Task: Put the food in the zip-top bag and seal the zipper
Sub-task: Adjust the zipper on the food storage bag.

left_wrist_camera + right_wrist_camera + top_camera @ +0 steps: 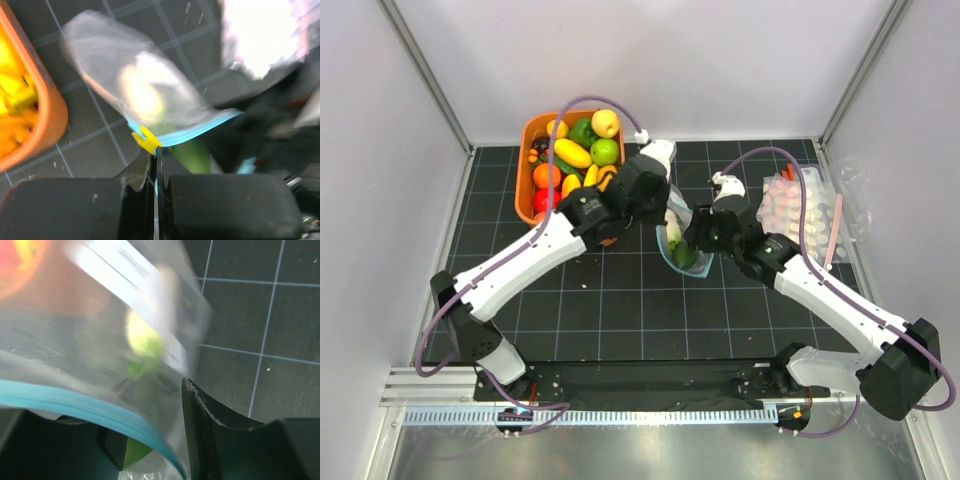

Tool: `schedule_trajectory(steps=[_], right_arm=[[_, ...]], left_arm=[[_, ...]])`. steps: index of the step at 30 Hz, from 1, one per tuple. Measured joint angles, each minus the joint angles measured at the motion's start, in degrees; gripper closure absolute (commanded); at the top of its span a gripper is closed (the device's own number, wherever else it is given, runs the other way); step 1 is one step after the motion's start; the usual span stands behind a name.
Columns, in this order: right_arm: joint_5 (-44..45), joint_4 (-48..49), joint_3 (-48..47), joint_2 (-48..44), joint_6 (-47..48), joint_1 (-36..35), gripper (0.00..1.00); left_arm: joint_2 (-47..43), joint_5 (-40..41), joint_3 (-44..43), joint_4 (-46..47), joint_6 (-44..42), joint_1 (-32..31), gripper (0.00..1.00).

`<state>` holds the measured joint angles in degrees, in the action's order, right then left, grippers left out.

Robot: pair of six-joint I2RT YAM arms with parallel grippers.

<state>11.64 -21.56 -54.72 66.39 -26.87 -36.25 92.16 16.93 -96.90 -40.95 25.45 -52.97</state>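
Note:
The zip-top bag (677, 240) hangs between both grippers over the dark mat, holding a green piece of food (685, 257) and a pale one. In the left wrist view the clear bag (140, 85) spreads away from me, its teal zipper (200, 131) ending at a yellow slider (146, 139). My left gripper (156, 167) is shut on the zipper edge just below that slider. In the right wrist view my right gripper (150, 415) stands open, its fingers (210, 425) apart with the bag's teal zipper (75, 402) running between them. Green food (145, 347) shows blurred through the plastic.
An orange basket (525, 170) of toy fruits and vegetables stands at the back left, close behind my left gripper (665, 212). Its rim (50, 120) is at the left of the left wrist view. Crinkled pink-dotted packs (800, 210) lie at the right, beyond my right gripper (698, 238).

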Motion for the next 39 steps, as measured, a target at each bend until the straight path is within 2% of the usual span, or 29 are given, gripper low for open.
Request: schedule_trajectory(steps=[1, 2, 3, 5, 6, 7, 8, 13, 17, 25, 31, 36, 38, 39], right_arm=[[-0.55, -0.37, -0.28, 0.85, 0.07, 0.00, 0.55], [-0.70, -0.44, -0.35, 1.09, 0.09, 0.00, 0.55], [-1.14, -0.85, -0.76, 1.95, 0.02, 0.00, 0.68], [-1.90, -1.18, -1.99, 3.82, 0.46, 0.00, 0.78], [-2.05, -1.42, -2.69, 4.74, 0.50, -0.02, 0.91], [-2.14, -1.99, -3.30, 5.40, 0.85, -0.02, 0.98], [-2.05, -2.56, -3.74, 5.77, 0.87, -0.02, 0.99], [-0.83, -6.23, -5.64, 4.46, 1.36, -0.07, 0.99], [1.29, -12.68, -11.32, 3.32, 1.75, 0.00, 0.99], [1.62, -15.58, -22.08, 6.38, 2.78, 0.00, 0.99], [2.60, -17.55, -22.10, 8.57, 3.32, -0.02, 0.99], [4.28, -16.04, -16.65, 7.41, 3.39, 0.00, 0.99], [5.18, -16.00, -14.60, 6.78, 3.41, 0.00, 0.96], [5.57, -16.04, -13.90, 6.49, 3.45, 0.00, 0.91]], left_arm=[[-0.09, 0.24, -2.45, -0.52, 0.00, 0.20, 1.00], [-0.33, 0.48, -4.13, -0.79, 0.02, 0.37, 1.00], [-0.52, 0.31, -5.14, -1.16, 0.07, 0.87, 1.00], [-0.87, -0.68, -6.43, -2.43, 0.33, 2.62, 1.00], [-0.87, -1.16, -6.47, -2.89, 0.70, 3.67, 1.00], [-0.87, -1.62, -6.47, -3.39, 0.94, 4.48, 1.00], [-0.79, -2.08, -6.45, -4.09, 1.20, 5.33, 1.00], [-0.48, -3.72, -6.34, -5.46, 1.77, 6.93, 1.00], [0.39, -4.68, -5.90, -5.22, 2.21, 6.91, 1.00], [6.16, -9.44, 0.96, -1.51, 2.95, 8.26, 1.00], [8.52, -12.94, 3.39, -0.57, 3.61, 9.46, 1.00], [4.24, -12.79, 6.23, 1.44, 4.15, 9.73, 1.00], [2.10, -12.46, 7.17, 1.73, 4.17, 9.94, 1.00], [1.40, -12.44, 7.52, 2.29, 4.20, 10.08, 1.00]])
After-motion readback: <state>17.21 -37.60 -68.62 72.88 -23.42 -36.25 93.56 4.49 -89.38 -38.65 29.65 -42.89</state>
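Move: The right fingers straddle the blue zipper on the bag's right side, about level with the tips; the green food lies in the bag some 3 cm left, 3 cm back and 8 cm below, the pale vegetable 5 cm left, 1 cm ahead and 7 cm below. From the left hand, already shut on the zipper's other end by the yellow slider, that right part lies about 7 cm right, 1 cm back and 8 cm below. Right fingers pinch the zipper, rise 9 cm, sink 6; left, still gripping, rises 4, sinks 14, lifts 3. ##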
